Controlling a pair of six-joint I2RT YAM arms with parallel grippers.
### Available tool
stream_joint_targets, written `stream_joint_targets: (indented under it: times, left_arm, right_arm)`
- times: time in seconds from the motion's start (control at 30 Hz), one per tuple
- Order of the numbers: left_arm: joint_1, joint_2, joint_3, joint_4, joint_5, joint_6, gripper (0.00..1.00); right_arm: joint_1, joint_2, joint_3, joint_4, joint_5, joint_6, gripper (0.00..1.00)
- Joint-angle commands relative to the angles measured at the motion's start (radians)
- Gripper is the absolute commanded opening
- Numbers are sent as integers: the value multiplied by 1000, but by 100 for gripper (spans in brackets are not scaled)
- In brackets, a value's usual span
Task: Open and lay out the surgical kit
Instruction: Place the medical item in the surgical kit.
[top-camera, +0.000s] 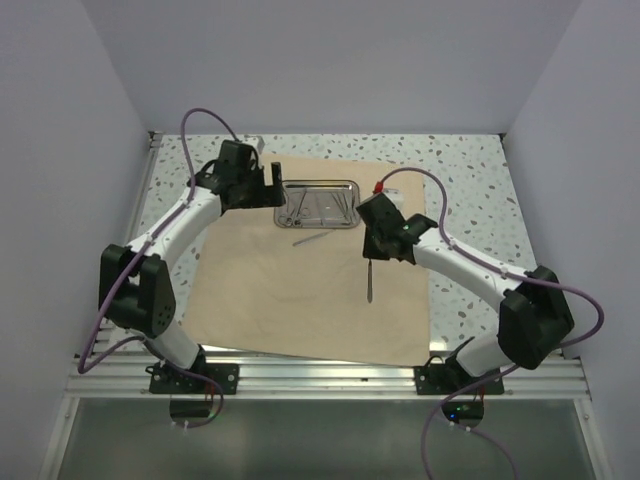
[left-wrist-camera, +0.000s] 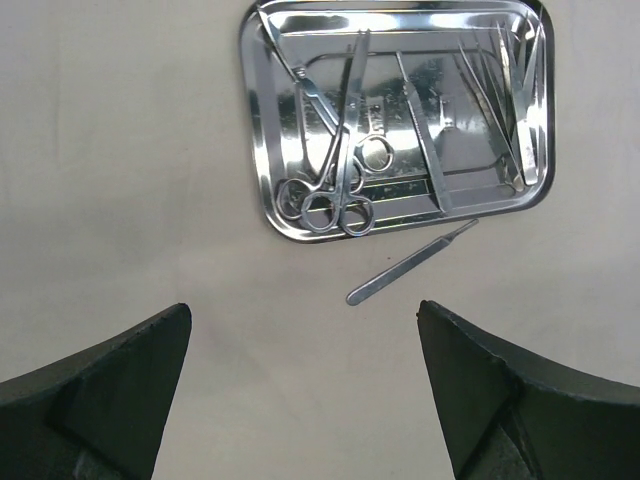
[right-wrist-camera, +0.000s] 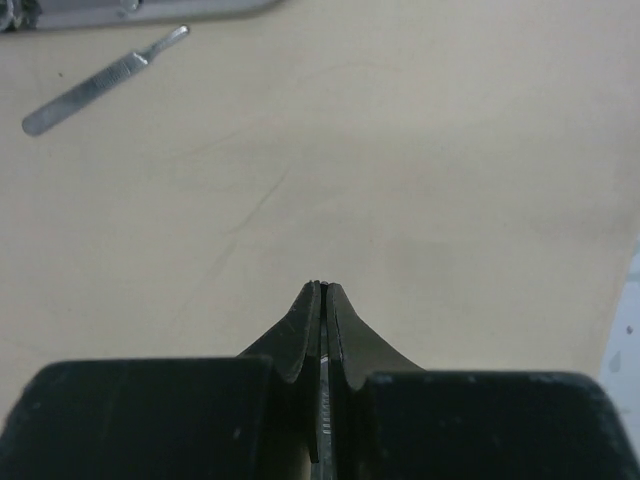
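Note:
The tan cloth wrap lies spread flat on the table. At its far edge sits the steel tray, holding ring-handled scissors, a flat handle and tweezers. One slim flat instrument lies on the cloth just in front of the tray. My left gripper hovers wide open over bare cloth left of the tray, with nothing between its fingers. My right gripper is shut on a thin silver instrument, whose long end points toward the near edge over the cloth.
The speckled tabletop shows round the cloth, with walls close on three sides. An aluminium rail runs along the near edge by both arm bases. The cloth's right edge shows in the right wrist view.

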Motion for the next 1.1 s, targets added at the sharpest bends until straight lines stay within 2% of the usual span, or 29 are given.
stream_joint_targets:
  times: [0.0, 0.27, 0.57, 0.6, 0.67, 0.7, 0.83, 1.0, 1.07]
  left_arm:
    - [-57, 47, 74, 59, -38, -23, 99]
    - [-128, 149, 132, 56, -66, -15, 100]
    - [-194, 215, 192, 48, -95, -13, 99]
    - [-200, 224, 198, 44, -101, -12, 99]
    - [-215, 228, 207, 36, -109, -10, 99]
    - [-220, 230, 207, 38, -113, -9, 99]
    - [-247, 230, 189, 51, -132, 16, 99]
    - [-283, 224, 118, 107, -146, 91, 97]
    - [-284, 224, 91, 134, -143, 129, 93]
  right_arm:
    - [16, -55, -93, 32, -53, 157, 0]
    - [60, -99, -259, 109, -119, 233, 0]
    - [94, -30, -236, 142, -145, 194, 0]
    - [94, -17, -223, 117, -145, 179, 12]
    - [94, 2, -183, 86, -129, 164, 46]
    - [94, 11, -172, 70, -115, 153, 66]
    - [94, -6, -117, -6, -61, 118, 78]
    - [94, -56, -15, -97, 31, 50, 78]
    - [94, -85, 26, -141, 60, 30, 78]
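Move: The right gripper holds one scalpel by its front end; the bare cloth for it is about 7 cm back, 2 cm left and 7 cm below. From that hand the loose scalpel is some 11 cm ahead and 13 cm left, and the tray 21 cm ahead and 12 cm left. From the open left gripper the loose scalpel lies about 7 cm back, 9 cm right and 11 cm below, the tray about 3 cm ahead and 9 cm right. Lower the right gripper back and down about 7 cm each way, ease it slightly left, open the fingers to let go of the held scalpel on the cloth, then lift clear, drifting forward. Meanwhile sweep the open left gripper some 11 cm right across the tray and 4 cm down, towards the loose scalpel, turning the wrist clockwise about 15 degrees. ##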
